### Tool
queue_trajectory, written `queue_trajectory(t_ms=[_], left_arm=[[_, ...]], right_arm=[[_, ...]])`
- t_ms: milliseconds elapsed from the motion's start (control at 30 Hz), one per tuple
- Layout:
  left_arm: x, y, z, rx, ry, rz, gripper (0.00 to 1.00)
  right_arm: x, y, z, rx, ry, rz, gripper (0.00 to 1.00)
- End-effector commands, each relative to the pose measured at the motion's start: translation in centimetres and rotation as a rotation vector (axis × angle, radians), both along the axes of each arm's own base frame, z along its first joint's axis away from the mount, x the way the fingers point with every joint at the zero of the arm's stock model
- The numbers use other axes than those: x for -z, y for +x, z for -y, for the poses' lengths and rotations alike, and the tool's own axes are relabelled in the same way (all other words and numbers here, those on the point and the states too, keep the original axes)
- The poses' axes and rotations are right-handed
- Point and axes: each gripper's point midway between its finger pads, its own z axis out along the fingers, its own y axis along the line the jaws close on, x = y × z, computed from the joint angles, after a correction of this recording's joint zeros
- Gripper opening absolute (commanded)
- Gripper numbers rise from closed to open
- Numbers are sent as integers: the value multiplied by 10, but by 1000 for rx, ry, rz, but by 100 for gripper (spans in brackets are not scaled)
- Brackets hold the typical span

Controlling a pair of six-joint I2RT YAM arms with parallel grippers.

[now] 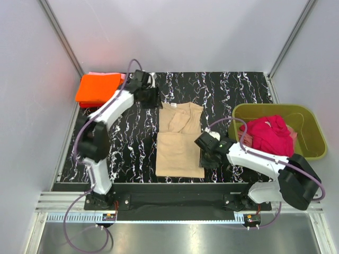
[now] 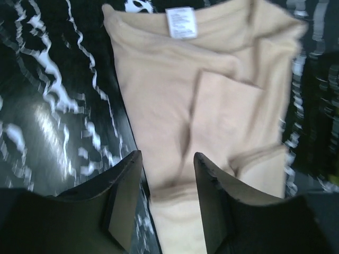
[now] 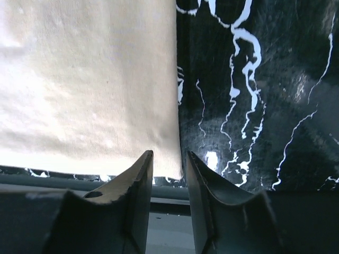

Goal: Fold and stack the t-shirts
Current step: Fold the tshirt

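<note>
A tan-beige t-shirt (image 1: 180,140) lies partly folded in the middle of the black marbled table, neck end toward the back; its white label (image 2: 181,23) shows in the left wrist view. My left gripper (image 1: 150,98) hovers at its back left corner, jaws open (image 2: 167,159) over the cloth (image 2: 175,90) with nothing pinched. My right gripper (image 1: 207,149) is at the shirt's near right edge, open (image 3: 169,159), the cloth's corner (image 3: 85,84) lying just beyond its tips. A folded orange t-shirt (image 1: 98,89) rests on a pink one (image 1: 123,77) at the back left. A magenta t-shirt (image 1: 267,135) is bunched in the tub.
The olive-green tub (image 1: 275,107) stands at the right edge of the table, next to the right arm. Grey walls close in the left, right and back sides. The table's near edge and a metal rail run just to the near side of the right gripper.
</note>
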Motion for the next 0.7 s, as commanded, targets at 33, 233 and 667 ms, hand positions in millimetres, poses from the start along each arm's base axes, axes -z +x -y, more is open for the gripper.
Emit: queue_trajectory(t_ms=[33,233,667], left_arm=[[-45,-65,-14,18,-43,53,50],[-6,-178,-16,109,7,-4,52],[71,-286,-11,93,-147,-153,53]], right_arm=[[-1,-13,-5,37,82,-24,39],[9,-32,0,88,119,-85,40],[25,-40,-11,88,146,-124,38]])
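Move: For the left hand, up over the collar end, the t-shirt's near left corner lies about 31 cm back, 1 cm left and 10 cm below; the collar label is about 3 cm ahead and 7 cm right, and the orange stack some 9 cm ahead and 27 cm left. For the right hand, low by the t-shirt's right edge, the near right corner is about 5 cm back, straight in line and 3 cm down; the green bin's middle is some 14 cm ahead and 32 cm right. The right hand's partly open fingers settle around the t-shirt's near right corner, the left finger seeming to touch the cloth, after going some 4 cm back and 2 cm down. Meanwhile the left hand sweeps back about 30 cm towards the near left corner, first arching up, then sinking to low beside it, fingers tipping about 10 degrees more downward and staying half open. ##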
